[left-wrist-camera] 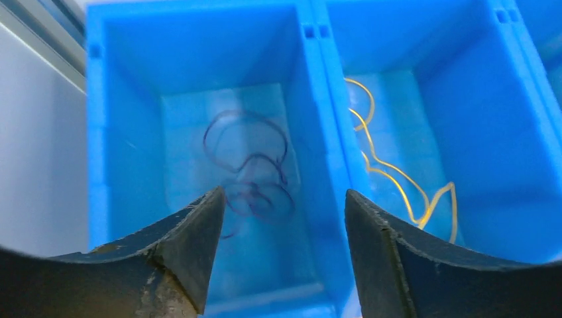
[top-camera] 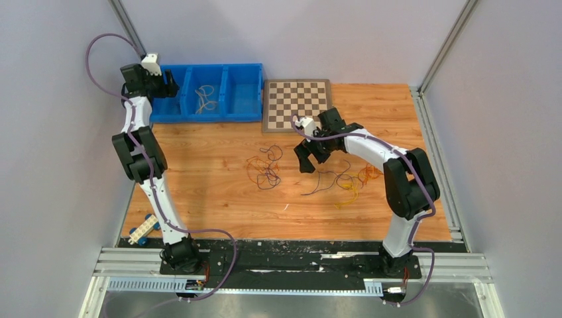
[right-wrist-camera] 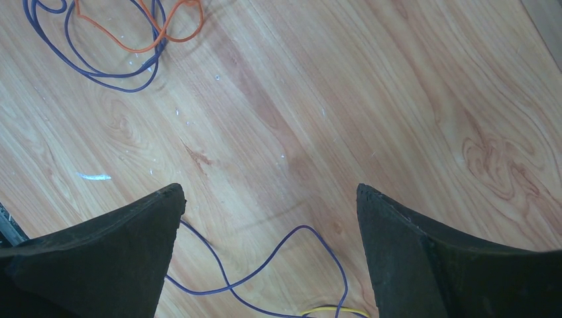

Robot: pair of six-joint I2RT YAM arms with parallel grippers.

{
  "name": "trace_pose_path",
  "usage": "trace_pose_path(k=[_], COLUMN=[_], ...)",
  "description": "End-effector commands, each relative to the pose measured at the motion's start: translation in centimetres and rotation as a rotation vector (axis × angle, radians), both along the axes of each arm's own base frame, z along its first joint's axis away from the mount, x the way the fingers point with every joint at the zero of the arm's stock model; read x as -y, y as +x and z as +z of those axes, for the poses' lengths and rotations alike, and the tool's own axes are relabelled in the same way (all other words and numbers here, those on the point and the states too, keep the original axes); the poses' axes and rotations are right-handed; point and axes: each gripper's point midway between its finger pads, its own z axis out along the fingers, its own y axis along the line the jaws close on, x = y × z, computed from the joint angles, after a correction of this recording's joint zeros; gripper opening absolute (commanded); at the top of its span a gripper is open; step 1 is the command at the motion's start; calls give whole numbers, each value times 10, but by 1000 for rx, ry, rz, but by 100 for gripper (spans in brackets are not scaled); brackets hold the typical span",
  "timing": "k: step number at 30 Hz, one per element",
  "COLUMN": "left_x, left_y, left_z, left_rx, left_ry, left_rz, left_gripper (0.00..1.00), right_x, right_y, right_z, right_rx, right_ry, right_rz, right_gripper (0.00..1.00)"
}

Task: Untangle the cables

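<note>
A purple cable [left-wrist-camera: 248,172] lies coiled in the left compartment of the blue bin [left-wrist-camera: 318,132], and a yellow cable [left-wrist-camera: 397,179] lies in the compartment beside it. My left gripper [left-wrist-camera: 281,195] hangs open and empty above the bin's left compartment [top-camera: 166,83]. On the table an orange and purple tangle [top-camera: 265,165] lies in the middle, also seen in the right wrist view [right-wrist-camera: 119,40]. A second bunch of purple, orange and yellow cables [top-camera: 348,182] lies to its right. My right gripper [top-camera: 308,159] is open and empty above a purple loop [right-wrist-camera: 265,265], between the two bunches.
A chessboard [top-camera: 296,104] lies at the back, right of the blue bin [top-camera: 242,99]. A small blue and white block [top-camera: 142,230] sits at the front left edge by the left arm's base. Walls and metal rails close in both sides.
</note>
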Motion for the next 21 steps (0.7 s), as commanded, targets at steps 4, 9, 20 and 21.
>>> trace_pose_path(k=[4,9,20,21], left_x=[28,82,316,326], left_y=[-46,-99,-271,-284], left_z=[106,117,62,53], left_rx=[111,23,-202,-230], left_ry=[-17,-43,-38,-54], left_rz=[-74,-263,-951,-973], left_gripper=[91,100,98,98], right_x=[15,46,143,156], right_y=[8,13,-35,-39], right_z=[40,62,58,57], right_rx=[74,51,-61,-65], right_ry=[58,128,10,-5], right_rz=[-7,-68,-159,-180], right_gripper=[100,100,100,99])
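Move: From my left hand, emptied over the bin's left compartment, the orange-blue tangle lies about 38 cm right, 28 cm back and 18 cm below; the yellow cable in the bin is some 12 cm right, 4 cm ahead and 16 cm below. From my right hand, the blue-yellow tangle lies about 12 cm right, 4 cm back and 8 cm down, the orange bundle 20 cm right and level with me, the orange-blue tangle 13 cm left and 1 cm ahead. I pull my empty left hand back and up out of the bin, then sweep it fast to the right towards the orange-blue tangle, some 27 cm right and 22 cm back, swinging clockwise about 45 degrees as the fingers finish opening. Meanwhile my right hand, still wide open, clears away from that tangle, 12 cm right and 5 cm up, towards the space above the blue-yellow one. ##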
